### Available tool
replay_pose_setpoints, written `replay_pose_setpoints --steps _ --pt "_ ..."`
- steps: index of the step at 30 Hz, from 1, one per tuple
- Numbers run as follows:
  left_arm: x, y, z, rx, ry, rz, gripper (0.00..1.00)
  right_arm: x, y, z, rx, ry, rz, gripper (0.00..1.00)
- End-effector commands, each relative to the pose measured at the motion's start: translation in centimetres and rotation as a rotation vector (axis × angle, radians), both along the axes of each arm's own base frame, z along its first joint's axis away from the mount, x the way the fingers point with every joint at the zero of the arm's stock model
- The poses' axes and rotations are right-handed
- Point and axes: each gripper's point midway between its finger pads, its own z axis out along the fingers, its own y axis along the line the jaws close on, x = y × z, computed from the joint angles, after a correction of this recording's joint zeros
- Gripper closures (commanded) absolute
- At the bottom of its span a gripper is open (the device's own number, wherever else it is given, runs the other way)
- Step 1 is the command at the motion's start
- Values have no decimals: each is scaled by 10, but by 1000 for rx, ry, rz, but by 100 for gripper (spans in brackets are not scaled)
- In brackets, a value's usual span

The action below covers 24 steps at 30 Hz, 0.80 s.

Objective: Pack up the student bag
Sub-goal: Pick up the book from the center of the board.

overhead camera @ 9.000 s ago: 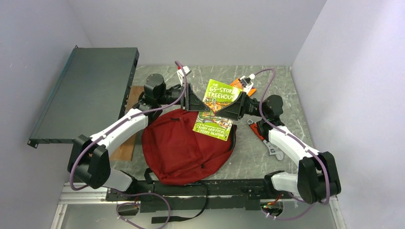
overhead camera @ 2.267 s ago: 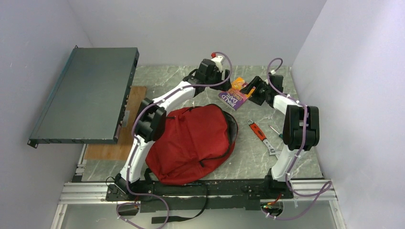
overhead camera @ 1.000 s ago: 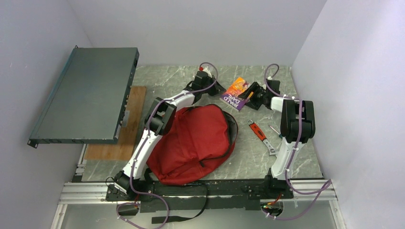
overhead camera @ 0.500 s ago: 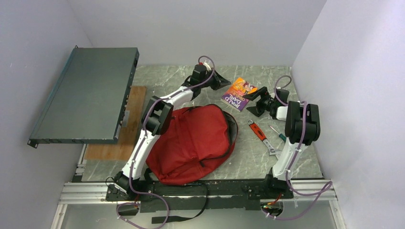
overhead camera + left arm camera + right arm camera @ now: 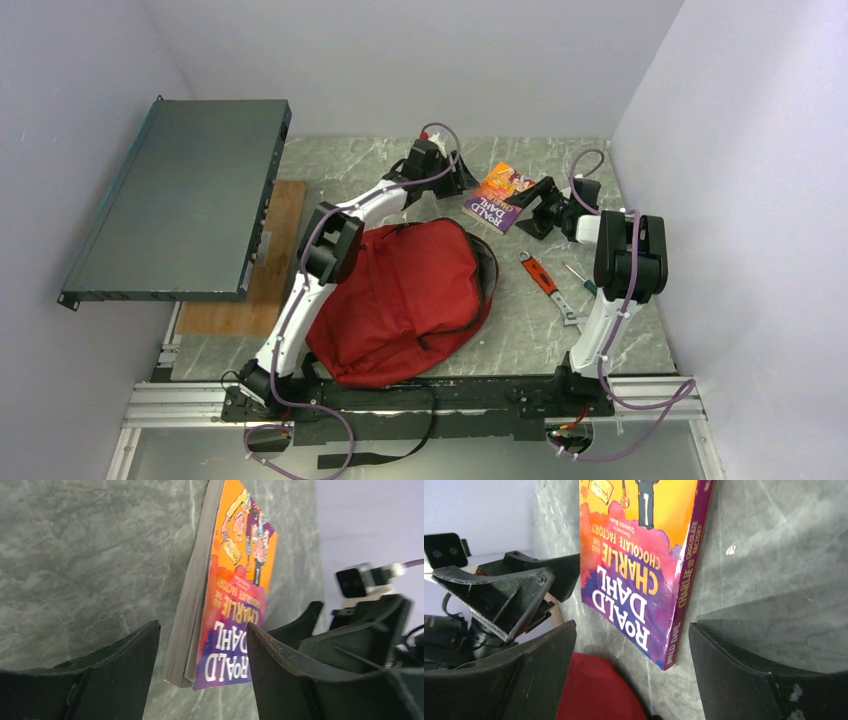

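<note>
The student bag (image 5: 405, 300), red and soft, lies at the table's near middle; its edge shows in the right wrist view (image 5: 594, 690). A purple and orange Roald Dahl paperback (image 5: 497, 196) lies flat on the marble behind it. My left gripper (image 5: 455, 180) is low at the book's left side and open. The book's page edge (image 5: 190, 610) sits just beyond its fingers, untouched. From the right, my right gripper (image 5: 530, 205) faces the book's spine (image 5: 686, 580), open and empty. In each wrist view, left (image 5: 202, 627) and right (image 5: 632, 626), the other gripper shows across the book.
A red-handled wrench (image 5: 540, 275) and a small screwdriver (image 5: 578, 277) lie right of the bag. A dark flat rack unit (image 5: 180, 200) slopes over the left side, above a wooden board (image 5: 255, 290). Walls close in behind and on the right.
My left gripper has gone from shut to open beside the book. The right gripper drew back to the right, then edged in again. The book has stayed flat.
</note>
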Motion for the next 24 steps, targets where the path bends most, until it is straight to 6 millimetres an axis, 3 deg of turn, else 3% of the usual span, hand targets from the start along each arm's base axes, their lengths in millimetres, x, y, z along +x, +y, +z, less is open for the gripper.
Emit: replay_pose_setpoints --steps 1,7,10,13,18,21,24 --pt "0 -18 9 79 -125 -37 34 7 -7 8 -148 -27 13 15" --pt "-10 -30 23 13 -127 -66 61 9 5 6 -111 -35 49 18" --pt "-17 -38 39 -57 -118 -93 62 10 12 7 -94 -49 66 19" --pt "-20 -45 34 -88 -75 -118 62 11 17 12 -78 -62 71 19" --pt "-28 -51 23 -117 -32 -152 82 11 18 20 -80 -81 74 19" --pt "-26 -50 31 -142 -26 -151 99 7 11 20 -125 -73 47 18" --pt "-21 -45 48 -174 -21 -131 100 2 4 18 -140 -60 25 15"
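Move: Just back and to the right of the left hand, the book's middle lies about 7 cm right, 4 cm back and 4 cm below, with its page edge nearly between the parted fingers. From the right hand, at the spine side, the book's middle is roughly 4 cm left, 3 cm ahead and slightly below. The red bag lies some 17 cm left of the left hand and 30 cm back; the wrench is 8 cm right of the right hand and 19 cm back. Closing from well open to shut, the left fingers travel about 4 cm right and 2 cm back onto the book's page edge, dipping slightly first, and pinch the front cover with some upper pages, then rise about 2.5 cm from the low point. The right hand stays wide open at the spine, easing about 1 cm left with one fingertip against it. ##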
